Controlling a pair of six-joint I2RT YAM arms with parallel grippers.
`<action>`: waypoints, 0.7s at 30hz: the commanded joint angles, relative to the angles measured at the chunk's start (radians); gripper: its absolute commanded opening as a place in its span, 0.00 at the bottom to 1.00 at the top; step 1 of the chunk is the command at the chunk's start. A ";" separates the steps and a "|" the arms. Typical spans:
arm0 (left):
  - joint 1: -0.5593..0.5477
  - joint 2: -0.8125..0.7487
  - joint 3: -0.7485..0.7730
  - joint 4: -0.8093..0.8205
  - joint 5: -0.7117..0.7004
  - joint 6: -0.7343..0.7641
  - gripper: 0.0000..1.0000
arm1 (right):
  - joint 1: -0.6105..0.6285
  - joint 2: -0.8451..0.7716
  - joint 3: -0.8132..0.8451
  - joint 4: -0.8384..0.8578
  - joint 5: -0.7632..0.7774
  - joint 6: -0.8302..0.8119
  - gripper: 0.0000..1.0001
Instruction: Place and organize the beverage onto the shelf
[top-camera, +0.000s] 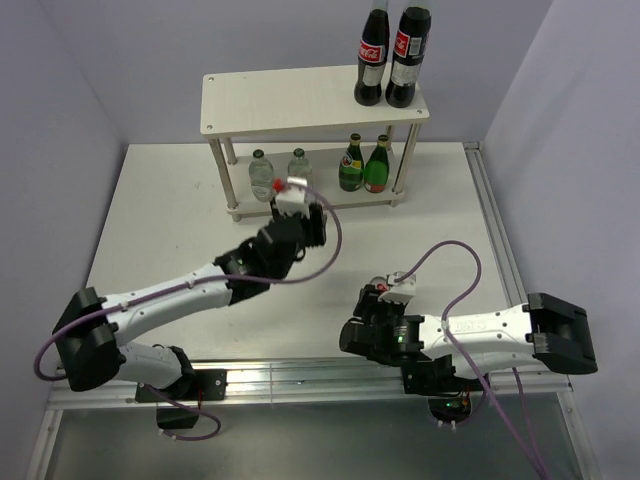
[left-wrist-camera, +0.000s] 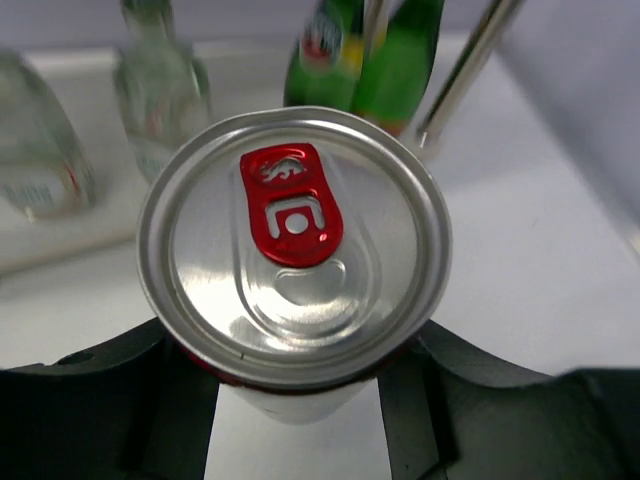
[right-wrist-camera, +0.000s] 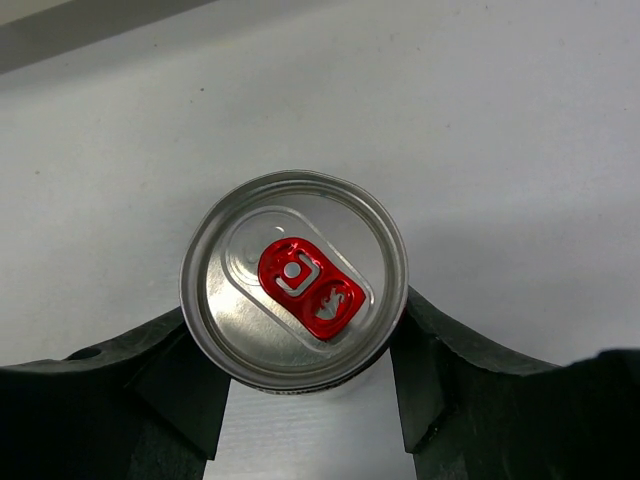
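My left gripper (top-camera: 292, 215) is shut on a slim silver can (left-wrist-camera: 295, 245) with a red tab, held upright just in front of the shelf's (top-camera: 300, 100) lower board. On that board stand two clear bottles (top-camera: 260, 172) on the left and two dark green bottles (top-camera: 364, 163) on the right. In the left wrist view the clear bottles (left-wrist-camera: 160, 85) and green bottles (left-wrist-camera: 365, 55) stand blurred behind the can. My right gripper (top-camera: 385, 302) is low on the table by its base, its fingers (right-wrist-camera: 410, 350) pressed against both sides of a second red-tabbed can (right-wrist-camera: 293, 280).
Two tall dark cola bottles (top-camera: 390, 55) with red labels stand on the right end of the shelf's top board. Slim shelf legs (top-camera: 405, 165) stand beside the green bottles. Purple cables (top-camera: 330, 230) loop off both arms. Walls close in the table on the left and right.
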 joint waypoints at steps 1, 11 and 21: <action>0.081 -0.063 0.251 -0.119 0.007 0.126 0.00 | 0.008 -0.071 0.025 0.056 0.074 -0.052 0.00; 0.374 0.215 0.923 -0.407 0.226 0.218 0.00 | 0.006 -0.241 0.012 0.194 0.059 -0.291 0.00; 0.537 0.500 1.325 -0.578 0.309 0.208 0.00 | 0.004 -0.396 0.044 0.145 0.085 -0.432 0.00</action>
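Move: The left hand already holds a can; the open left end of the shelf's top board lies about 22 cm ahead of it, 10 cm left and 13 cm higher. The nearer cola bottle stands on that board, 22 cm ahead and 10 cm right. Below on the lower board, also about 21 cm ahead, are the clear bottles, 4 and 12 cm left. The right hand also grips a can; the same spot is roughly 25 cm ahead, 21 cm left and 28 cm up. Up and forward in a fast arc, the left hand carries its can from in front of the shelf to over the left end of the top board, some 20 cm each way and 10 cm left, turning slightly counter-clockwise with the fingers tipping up, then starts sinking towards the board. The right hand keeps its grip and lifts its can almost straight up, about 6 cm. ##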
